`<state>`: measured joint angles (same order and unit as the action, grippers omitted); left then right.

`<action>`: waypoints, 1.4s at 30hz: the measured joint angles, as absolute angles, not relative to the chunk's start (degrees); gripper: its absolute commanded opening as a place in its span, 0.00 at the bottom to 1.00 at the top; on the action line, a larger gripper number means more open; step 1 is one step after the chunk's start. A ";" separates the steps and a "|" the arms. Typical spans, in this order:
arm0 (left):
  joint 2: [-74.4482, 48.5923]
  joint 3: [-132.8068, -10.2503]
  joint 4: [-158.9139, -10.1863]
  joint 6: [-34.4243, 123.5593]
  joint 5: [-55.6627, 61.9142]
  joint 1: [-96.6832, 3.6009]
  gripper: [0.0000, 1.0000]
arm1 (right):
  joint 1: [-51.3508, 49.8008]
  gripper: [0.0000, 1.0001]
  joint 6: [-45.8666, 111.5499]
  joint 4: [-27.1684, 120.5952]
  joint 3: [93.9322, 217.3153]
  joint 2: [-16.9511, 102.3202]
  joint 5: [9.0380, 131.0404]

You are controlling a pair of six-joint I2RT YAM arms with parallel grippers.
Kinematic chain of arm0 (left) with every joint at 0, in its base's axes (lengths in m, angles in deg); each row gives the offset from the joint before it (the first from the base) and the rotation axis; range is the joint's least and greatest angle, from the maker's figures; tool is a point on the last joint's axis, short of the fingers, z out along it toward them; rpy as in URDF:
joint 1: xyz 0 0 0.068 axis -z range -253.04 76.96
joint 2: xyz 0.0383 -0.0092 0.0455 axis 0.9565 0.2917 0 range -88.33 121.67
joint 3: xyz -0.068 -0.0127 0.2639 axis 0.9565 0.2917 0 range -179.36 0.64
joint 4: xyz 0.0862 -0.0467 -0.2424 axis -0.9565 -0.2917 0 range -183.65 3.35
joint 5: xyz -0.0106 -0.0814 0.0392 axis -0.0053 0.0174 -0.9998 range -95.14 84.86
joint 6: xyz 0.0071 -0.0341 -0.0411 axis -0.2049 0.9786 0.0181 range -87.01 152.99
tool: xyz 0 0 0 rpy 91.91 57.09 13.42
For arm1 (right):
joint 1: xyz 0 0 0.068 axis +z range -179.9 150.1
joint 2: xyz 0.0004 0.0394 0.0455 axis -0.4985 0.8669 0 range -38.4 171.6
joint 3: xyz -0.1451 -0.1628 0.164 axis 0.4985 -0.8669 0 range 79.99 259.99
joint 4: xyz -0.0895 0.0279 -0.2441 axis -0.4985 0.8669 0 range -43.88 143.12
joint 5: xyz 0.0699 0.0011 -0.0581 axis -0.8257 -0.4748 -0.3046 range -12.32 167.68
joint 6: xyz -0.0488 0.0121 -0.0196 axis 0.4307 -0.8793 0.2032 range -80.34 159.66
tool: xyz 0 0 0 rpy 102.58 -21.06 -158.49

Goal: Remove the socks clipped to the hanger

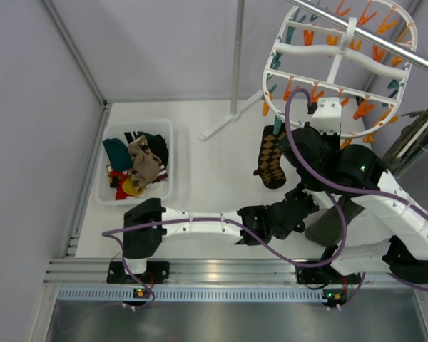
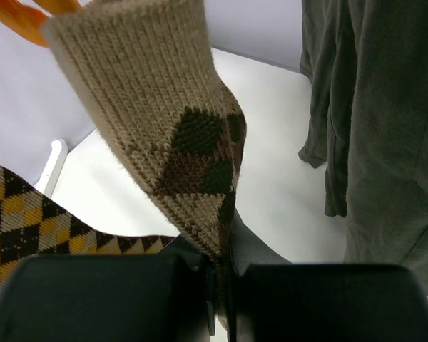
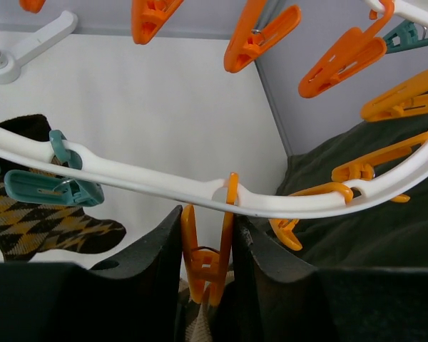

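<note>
The hanger, a white oval frame with orange and teal clips, hangs at the upper right. In the left wrist view my left gripper is shut on the lower end of a tan argyle sock. This sock rises to an orange clip. In the right wrist view my right gripper sits just under the hanger rim. Its fingers press both sides of an orange clip, with tan sock fabric below. A brown-and-yellow argyle sock hangs from a teal clip.
A dark green garment hangs right beside the held sock, on its right. A clear bin with several loose socks sits on the table at the left. A metal rail crosses above the hanger, and a stand pole rises left of it.
</note>
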<state>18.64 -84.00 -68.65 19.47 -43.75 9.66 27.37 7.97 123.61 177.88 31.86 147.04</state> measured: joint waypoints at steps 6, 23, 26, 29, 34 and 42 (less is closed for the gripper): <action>18.25 -81.01 -68.68 20.91 -43.51 9.66 0.00 | 27.37 0.14 8.04 123.61 177.88 31.86 147.28; -10.64 -57.73 -82.36 41.26 -49.89 -3.35 0.00 | 27.37 0.87 16.04 114.83 171.10 24.87 137.12; -17.70 -57.68 -89.11 46.33 -51.37 -8.75 0.00 | 27.37 0.99 17.37 111.59 169.96 22.42 132.60; -22.40 -57.64 -95.82 49.68 -52.42 -15.57 0.00 | 27.37 0.99 18.64 108.55 168.87 19.86 127.90; -27.17 -59.54 -107.17 52.10 -52.25 -27.72 0.00 | 27.37 0.99 20.91 105.67 167.76 15.69 116.60; -22.88 -74.62 -118.58 53.37 -37.52 -50.93 0.00 | 27.37 0.99 24.65 100.92 161.11 7.01 94.46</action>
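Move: The left hand already grips the hanging checkered sock, its clipped end above; the basket it is bound for lies about 54 cm to its left, 20 cm ahead and some 22 cm below. Another checkered sock hangs roughly 12 cm ahead and 10 cm left, nearly level. The right hand has the orange clip between its fingers, the hanger rim about 3 cm ahead and 3 cm above; from it that other sock hangs some 8 cm ahead, 14 cm left and 12 cm below. While the right fingers go on squeezing the clip, the still-pinched sock is drawn down about 7 cm by the left hand, which then sweeps some 48 cm left towards the basket, also working forward and rising, turning about 60 degrees counter-clockwise. The right fingers then open wide, let go of the clip and back away leftward, the wrist swinging counter-clockwise. ##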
